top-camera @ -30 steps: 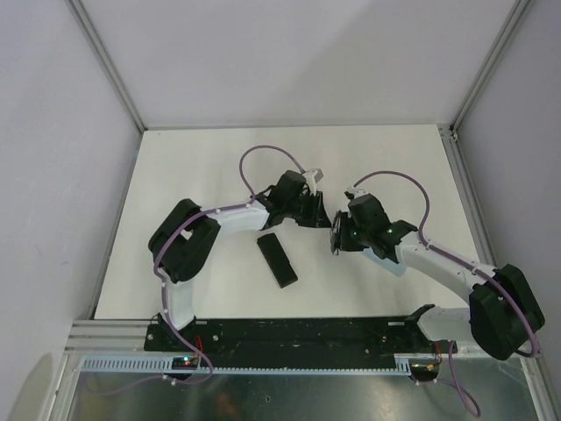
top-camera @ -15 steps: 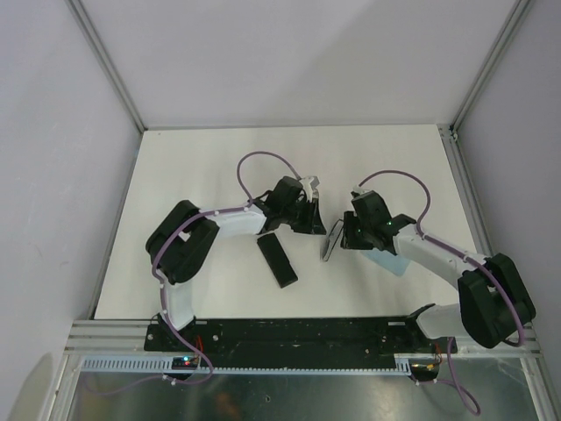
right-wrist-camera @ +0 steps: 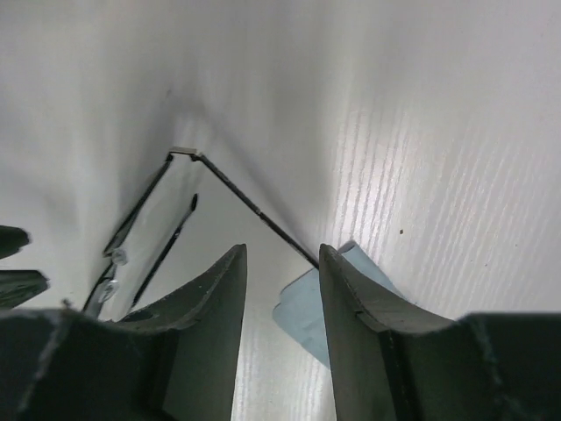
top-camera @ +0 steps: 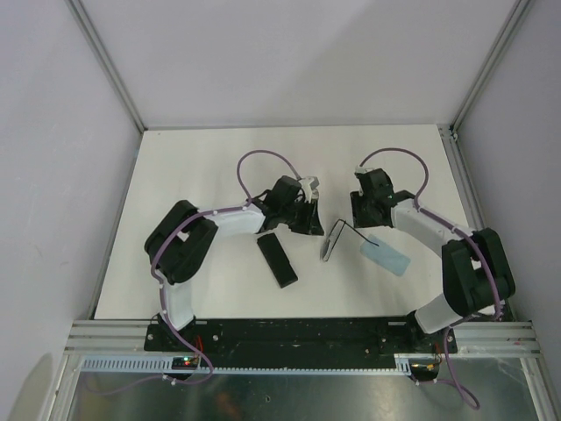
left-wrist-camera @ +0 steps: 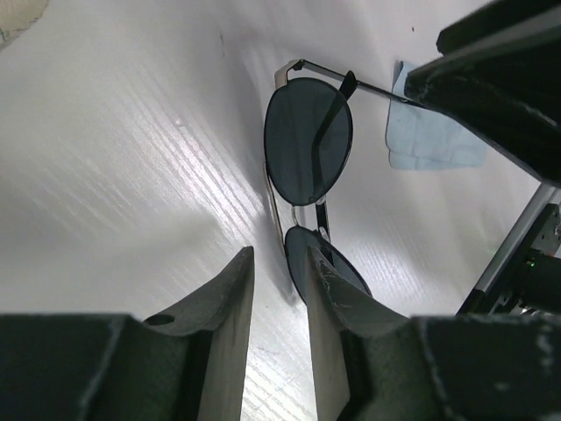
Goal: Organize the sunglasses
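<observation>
The thin wire-frame sunglasses (top-camera: 331, 239) with dark round lenses (left-wrist-camera: 308, 140) stand on edge on the white table between the two grippers. One temple arm (right-wrist-camera: 254, 209) is unfolded toward a light blue cloth (top-camera: 386, 256). My left gripper (left-wrist-camera: 279, 254) is open just left of the glasses, with bare table between its fingers and one lens behind its right finger (left-wrist-camera: 337, 307). In the top view that left gripper (top-camera: 314, 219) is beside the frame. My right gripper (right-wrist-camera: 282, 250) is open and empty above the cloth (right-wrist-camera: 302, 311), near the temple's tip. From above, the right gripper (top-camera: 359, 215) is back from the glasses.
A black oblong case (top-camera: 277, 260) lies shut on the table just below the left gripper. The table's near edge (top-camera: 263, 317) runs in front of it. Grey walls and metal posts close in the table's back and sides.
My right gripper has opened, let go of the wire sunglasses and drawn back up and to the right. The glasses now rest on the table. The left gripper has barely moved.
</observation>
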`<state>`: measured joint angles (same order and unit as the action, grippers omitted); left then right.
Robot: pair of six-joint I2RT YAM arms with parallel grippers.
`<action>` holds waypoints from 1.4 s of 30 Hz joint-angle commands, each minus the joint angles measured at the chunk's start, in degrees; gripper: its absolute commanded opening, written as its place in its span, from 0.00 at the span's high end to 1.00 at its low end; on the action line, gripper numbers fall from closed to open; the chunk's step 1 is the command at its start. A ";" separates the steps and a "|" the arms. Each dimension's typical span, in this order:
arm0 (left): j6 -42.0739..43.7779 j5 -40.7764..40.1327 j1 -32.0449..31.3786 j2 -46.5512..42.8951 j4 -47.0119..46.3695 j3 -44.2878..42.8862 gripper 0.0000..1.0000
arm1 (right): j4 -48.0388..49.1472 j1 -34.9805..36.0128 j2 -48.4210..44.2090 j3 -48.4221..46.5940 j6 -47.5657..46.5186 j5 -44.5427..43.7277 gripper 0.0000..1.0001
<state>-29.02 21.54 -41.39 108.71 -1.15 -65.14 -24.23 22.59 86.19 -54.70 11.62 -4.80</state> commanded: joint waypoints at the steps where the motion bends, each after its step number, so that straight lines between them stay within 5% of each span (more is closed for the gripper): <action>1: 2.95 2.79 0.82 -1.37 0.69 -1.82 0.65 | -1.14 -1.74 3.33 -3.49 -6.49 2.66 0.55; 17: 4.98 5.67 2.51 1.34 3.87 -5.10 0.65 | 0.69 0.02 12.80 -5.81 -11.40 5.29 0.57; 42: 2.20 6.89 0.03 11.16 3.89 -11.15 0.65 | -1.45 2.34 16.80 -9.86 -2.84 6.32 1.00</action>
<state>-26.11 27.79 -40.40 118.89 2.68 -74.04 -24.67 24.58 101.82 -62.26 4.08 -0.64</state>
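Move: The open black temple of the sunglasses runs right under my right hand, its middle about 5 cm below, 1 cm ahead and 1 cm to the right; their lens frame lies some 7 cm left and 2 cm back. The blue cloth is roughly 8 cm right and 5 cm back. From my left hand that frame is about 3 cm to the right and 4 cm down, the black case 12 cm left and 5 cm back. I drop my right hand about 5 cm onto the open temple, turning some 10 degrees counter-clockwise, then shut the half-open fingers on it near its hinge end while drifting roughly 3 cm left, towards the lens frame. My left hand, staying partly open, edges forward, then sinks some 3 cm and shifts right, close over the frame. ##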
